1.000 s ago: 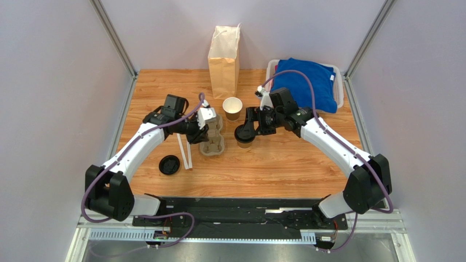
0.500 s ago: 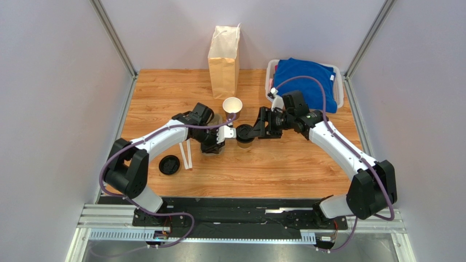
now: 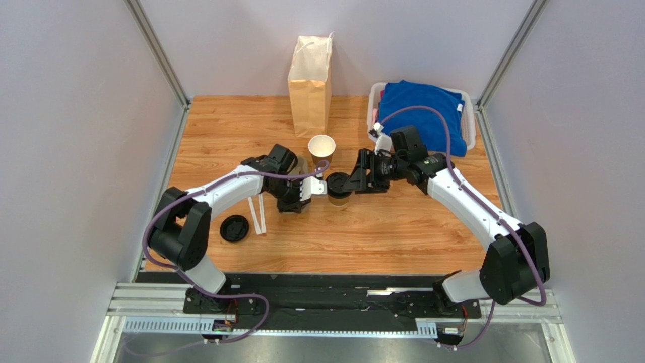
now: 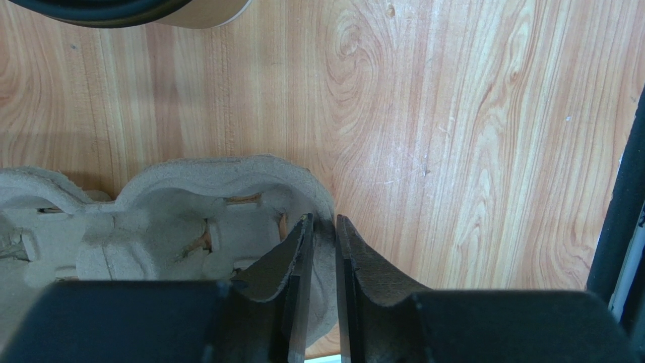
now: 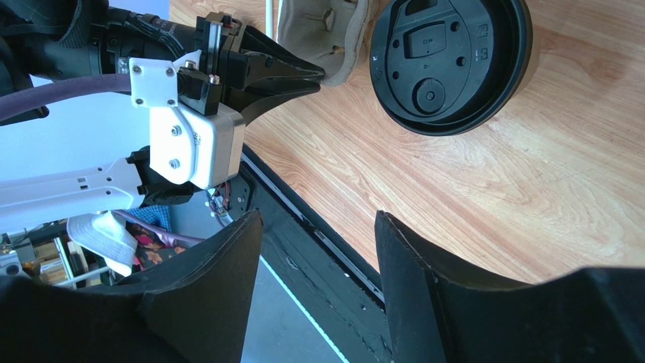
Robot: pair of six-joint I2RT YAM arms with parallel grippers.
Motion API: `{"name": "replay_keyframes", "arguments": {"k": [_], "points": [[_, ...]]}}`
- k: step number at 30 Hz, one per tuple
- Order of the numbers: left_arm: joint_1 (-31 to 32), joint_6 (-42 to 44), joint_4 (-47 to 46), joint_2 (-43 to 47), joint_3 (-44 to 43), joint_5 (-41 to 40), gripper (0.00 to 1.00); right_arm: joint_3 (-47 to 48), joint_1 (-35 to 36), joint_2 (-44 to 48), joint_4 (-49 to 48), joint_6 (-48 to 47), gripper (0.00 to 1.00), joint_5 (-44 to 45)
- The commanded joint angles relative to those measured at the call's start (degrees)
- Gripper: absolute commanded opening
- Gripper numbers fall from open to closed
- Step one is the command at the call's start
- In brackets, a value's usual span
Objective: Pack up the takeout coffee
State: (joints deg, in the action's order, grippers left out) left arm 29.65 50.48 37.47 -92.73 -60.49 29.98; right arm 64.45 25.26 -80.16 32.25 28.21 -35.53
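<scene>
The takeout coffee [image 3: 338, 187], a brown cup with a black lid [image 5: 450, 60], stands upright at the table's middle. My right gripper [image 3: 353, 178] hovers just right of it and above, open with nothing between its fingers [image 5: 227, 265]. A grey pulp cup carrier [image 4: 189, 227] lies left of the coffee, mostly hidden under my left arm in the top view. My left gripper [image 4: 322, 221] is shut on the carrier's front rim, one finger inside the pocket and one outside. The coffee's base [image 4: 151, 9] shows just beyond the carrier.
An open brown cup without a lid [image 3: 322, 148] stands behind the coffee, and a tall paper bag [image 3: 310, 85] behind that. A loose black lid [image 3: 235, 228] and white sticks [image 3: 257, 212] lie front left. A white bin [image 3: 471, 121] holds blue cloth at back right.
My left gripper came down to the carrier's end and closed on its rim. My right gripper stayed by the coffee and its jaws narrowed somewhat.
</scene>
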Motion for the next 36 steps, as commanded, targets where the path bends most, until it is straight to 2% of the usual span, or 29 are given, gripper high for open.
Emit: {"name": "replay_keyframes", "arguments": {"k": [1,4,5,11,14,18,23,28,36], "points": [[0.32,2.96,0.23,0.18,0.46,1.14,0.16,-0.29,-0.21,1.23,-2.54,0.62,0.60,-1.30],[0.32,3.13,1.02,0.62,0.64,1.40,0.02,-0.29,-0.21,1.06,-2.81,0.80,0.58,-1.65],[0.32,3.13,1.02,1.23,0.81,1.40,0.00,-0.20,-0.29,0.88,-2.89,0.97,0.58,-1.91],[-0.91,-1.07,1.55,5.09,1.08,1.93,0.00,0.15,-0.03,0.09,-4.73,2.73,0.52,-3.76],[-3.19,-6.17,0.41,8.07,1.25,2.54,0.00,1.29,0.93,-0.79,-4.74,3.08,0.50,-3.93],[-7.84,-14.96,-3.10,13.35,2.48,7.36,0.00,3.23,3.30,-1.93,-4.83,3.17,0.49,-3.76],[-9.87,-22.60,-6.35,18.46,3.97,11.50,0.00,6.83,6.47,-5.08,-5.79,4.13,0.44,-2.27],[-11.10,-27.09,-9.26,21.79,5.82,14.05,0.00,10.52,10.60,-8.69,-7.20,6.33,0.38,0.37],[-12.24,-30.26,-10.14,25.22,8.10,13.88,0.00,14.30,13.68,-15.46,-8.96,11.43,0.29,2.57]]}}
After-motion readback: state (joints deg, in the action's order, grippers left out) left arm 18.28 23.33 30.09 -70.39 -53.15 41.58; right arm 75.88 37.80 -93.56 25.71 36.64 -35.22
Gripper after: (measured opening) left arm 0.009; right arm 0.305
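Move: The left fingers straddle the middle of the cup carrier's near rim; the carrier's middle is about 9 cm ahead and 2 cm lower. From that hand, the lidded cup stands 7 cm ahead and 15 cm right, the straws 6 cm ahead, 12 cm left and 5 cm below. From the right hand, the carrier's middle is some 19 cm left, 9 cm ahead and 15 cm below, the lidded cup 6 cm ahead, 4 cm left and 12 cm below. The left hand shuts its fingers on the near rim of the carrier, pinching it, then lifts it about 10 cm and a little to the left, turning some 25 degrees counter-clockwise while the fingers tilt up towards pointing more to the right. As the carrier comes up, the right hand travels some 10 cm left towards it, past the lidded cup and at almost the same height, its fingers narrowing to about half their opening but not yet touching the carrier. ##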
